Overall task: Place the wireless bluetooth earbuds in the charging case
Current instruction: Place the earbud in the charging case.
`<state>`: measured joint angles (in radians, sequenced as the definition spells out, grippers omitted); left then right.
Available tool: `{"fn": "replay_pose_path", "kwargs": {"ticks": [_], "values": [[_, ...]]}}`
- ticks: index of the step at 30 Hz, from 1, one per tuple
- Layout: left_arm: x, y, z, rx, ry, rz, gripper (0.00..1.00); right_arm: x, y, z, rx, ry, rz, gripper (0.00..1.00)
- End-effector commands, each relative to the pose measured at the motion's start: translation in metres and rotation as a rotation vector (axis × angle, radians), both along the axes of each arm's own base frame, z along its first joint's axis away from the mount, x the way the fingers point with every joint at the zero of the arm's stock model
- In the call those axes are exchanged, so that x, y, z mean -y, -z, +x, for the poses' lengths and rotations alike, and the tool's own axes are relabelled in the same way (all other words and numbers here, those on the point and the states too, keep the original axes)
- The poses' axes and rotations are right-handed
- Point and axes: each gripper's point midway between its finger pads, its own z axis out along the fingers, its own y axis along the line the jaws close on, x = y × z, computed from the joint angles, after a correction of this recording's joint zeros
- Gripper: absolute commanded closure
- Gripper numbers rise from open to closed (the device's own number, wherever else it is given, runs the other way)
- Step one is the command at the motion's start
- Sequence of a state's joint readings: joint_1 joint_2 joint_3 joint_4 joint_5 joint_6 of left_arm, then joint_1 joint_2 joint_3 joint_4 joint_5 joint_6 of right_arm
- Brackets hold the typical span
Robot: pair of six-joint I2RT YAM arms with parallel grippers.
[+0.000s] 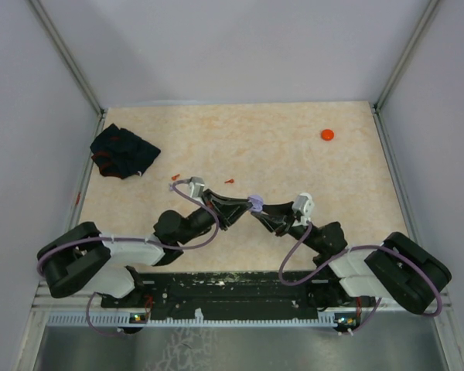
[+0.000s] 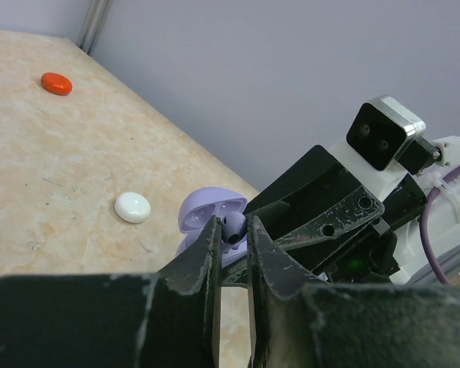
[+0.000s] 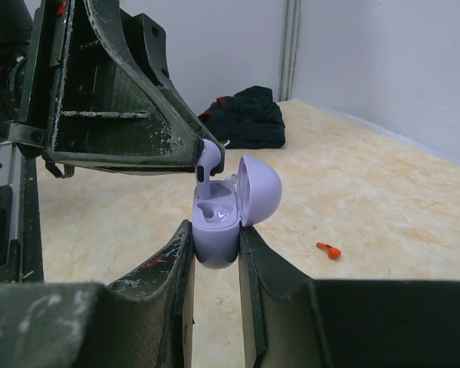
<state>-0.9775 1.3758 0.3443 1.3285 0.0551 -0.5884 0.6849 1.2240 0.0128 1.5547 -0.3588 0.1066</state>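
The pale purple charging case (image 3: 216, 230) is held off the table with its lid (image 3: 259, 190) open, and my right gripper (image 3: 215, 239) is shut on its body. My left gripper (image 2: 231, 234) is shut on a pale purple earbud (image 2: 234, 225). In the right wrist view that earbud (image 3: 207, 162) hangs stem down, its tip at the case's far well. From above, both grippers (image 1: 236, 207) (image 1: 269, 216) meet at the case (image 1: 255, 202) mid-table. Two red earbuds (image 1: 175, 177) (image 1: 230, 182) lie on the table behind them.
A black cloth (image 1: 124, 151) lies at the back left. A red disc (image 1: 327, 134) sits at the back right. A white disc (image 2: 132, 207) rests on the table near the case. Grey walls bound the table on three sides.
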Motion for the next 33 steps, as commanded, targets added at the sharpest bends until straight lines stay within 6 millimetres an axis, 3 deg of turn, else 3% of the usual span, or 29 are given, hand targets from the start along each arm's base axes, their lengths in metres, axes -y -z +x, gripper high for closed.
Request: {"fn": "replay_pose_path", "kwargs": {"ticks": [1,6,16,30,33], "values": [[-0.003,0.013,-0.006,-0.03,0.004,0.037,0.8,0.01,-0.051,-0.008,0.147,0.013,0.141,1.0],[-0.001,0.02,-0.007,-0.032,0.011,0.078,0.74,0.009,-0.052,-0.008,0.148,0.01,0.143,1.0],[-0.006,0.017,0.001,-0.013,-0.044,0.124,0.55,0.009,-0.052,-0.01,0.151,0.003,0.143,1.0],[-0.036,0.016,0.017,-0.008,-0.202,0.189,0.4,0.008,-0.051,-0.009,0.147,0.002,0.139,1.0],[-0.048,0.033,0.028,-0.074,-0.286,0.312,0.37,0.007,-0.05,-0.008,0.144,0.003,0.136,1.0]]}}
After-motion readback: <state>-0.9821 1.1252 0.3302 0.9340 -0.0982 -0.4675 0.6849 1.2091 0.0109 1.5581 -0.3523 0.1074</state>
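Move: The left hand still pinches the earbud between its tips over the open charging case; the case's middle lies about 2 cm to its right, 1 cm ahead and 3 cm below. The raised lid stands roughly 3 cm ahead, 3 cm right and 1 cm below. An orange-red piece lies on the table some 20 cm ahead, 7 cm left and 22 cm below. The case is gripped at the right hand's tips, its middle about 1 cm ahead, 1 cm left and 1 cm above. Staying almost in place at first, the left hand opens its fingers and lets go of the earbud over its well while sinking slightly. It then backs off leftward from the case, about 3 cm in all, drifting 1.5 cm down and as much forward, its left side rising and turning counter-clockwise some 10 degrees each, fingers still widening. The right hand holds the case steady. ##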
